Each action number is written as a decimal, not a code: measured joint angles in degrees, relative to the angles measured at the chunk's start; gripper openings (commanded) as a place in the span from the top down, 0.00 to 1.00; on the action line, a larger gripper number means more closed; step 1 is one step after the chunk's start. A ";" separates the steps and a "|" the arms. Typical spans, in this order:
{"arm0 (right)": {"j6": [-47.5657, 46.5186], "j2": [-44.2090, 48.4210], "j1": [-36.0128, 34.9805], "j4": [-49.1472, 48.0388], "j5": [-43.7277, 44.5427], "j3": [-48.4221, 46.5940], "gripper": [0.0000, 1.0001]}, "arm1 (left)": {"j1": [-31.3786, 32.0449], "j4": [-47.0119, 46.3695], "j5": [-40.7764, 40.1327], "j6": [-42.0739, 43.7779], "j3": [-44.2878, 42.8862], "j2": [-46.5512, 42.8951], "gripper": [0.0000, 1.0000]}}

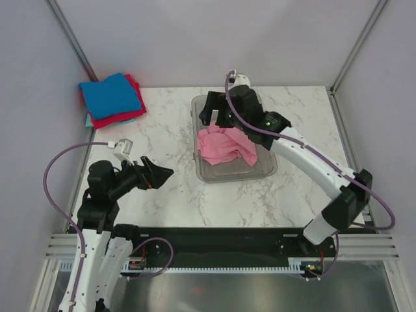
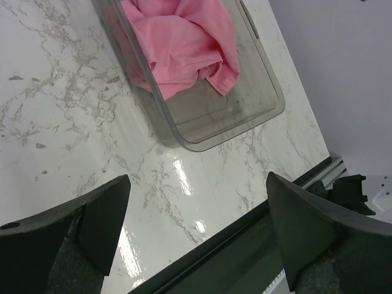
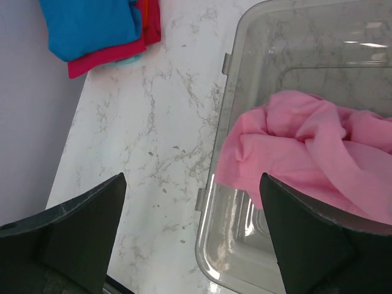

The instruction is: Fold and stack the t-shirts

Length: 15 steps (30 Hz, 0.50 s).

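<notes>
A crumpled light pink t-shirt lies in the clear plastic tub mid-table. At the back left corner sits a stack of folded t-shirts: bright blue on top, red under it, pale teal peeking out below. My right gripper hovers open over the tub's far left end, holding nothing. My left gripper stands open and empty above the marble, left of the tub.
The white marble table ends at a black rail along the near edge. Grey walls and slanted metal posts close in the back corners. The stack lies against the left wall.
</notes>
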<state>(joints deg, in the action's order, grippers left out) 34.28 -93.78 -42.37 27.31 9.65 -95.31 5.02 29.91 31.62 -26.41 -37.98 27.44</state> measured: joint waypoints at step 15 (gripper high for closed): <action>-5.18 -4.00 2.51 1.51 4.79 10.03 0.02 | 0.00 0.02 -0.13 0.00 0.00 0.33 0.00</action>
<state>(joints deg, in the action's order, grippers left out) 29.10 -97.78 -39.86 28.82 14.44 -85.27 5.02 29.93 31.48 -26.41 -37.98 27.77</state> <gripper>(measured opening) 0.982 0.993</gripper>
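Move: From the right hand the crumpled pink t-shirt lies about 25 cm below, some 4 cm ahead and 6 cm to the right. The clear bin it lies in is centred about 5 cm ahead and 8 cm to the right, and the folded shirts stand roughly 20 cm ahead and 36 cm to the left. From the left hand, the pink t-shirt is some 21 cm ahead, 21 cm to the right and 18 cm below. Heading for the pink t-shirt in the bin, the right hand first slips about 3 cm to the right and slightly back, then drops with growing speed, easing forward again, to end about 11 cm lower. Its open fingers tip more steeply down, the whole hand turning some 20 degrees; they stay wide and touch nothing yet. ##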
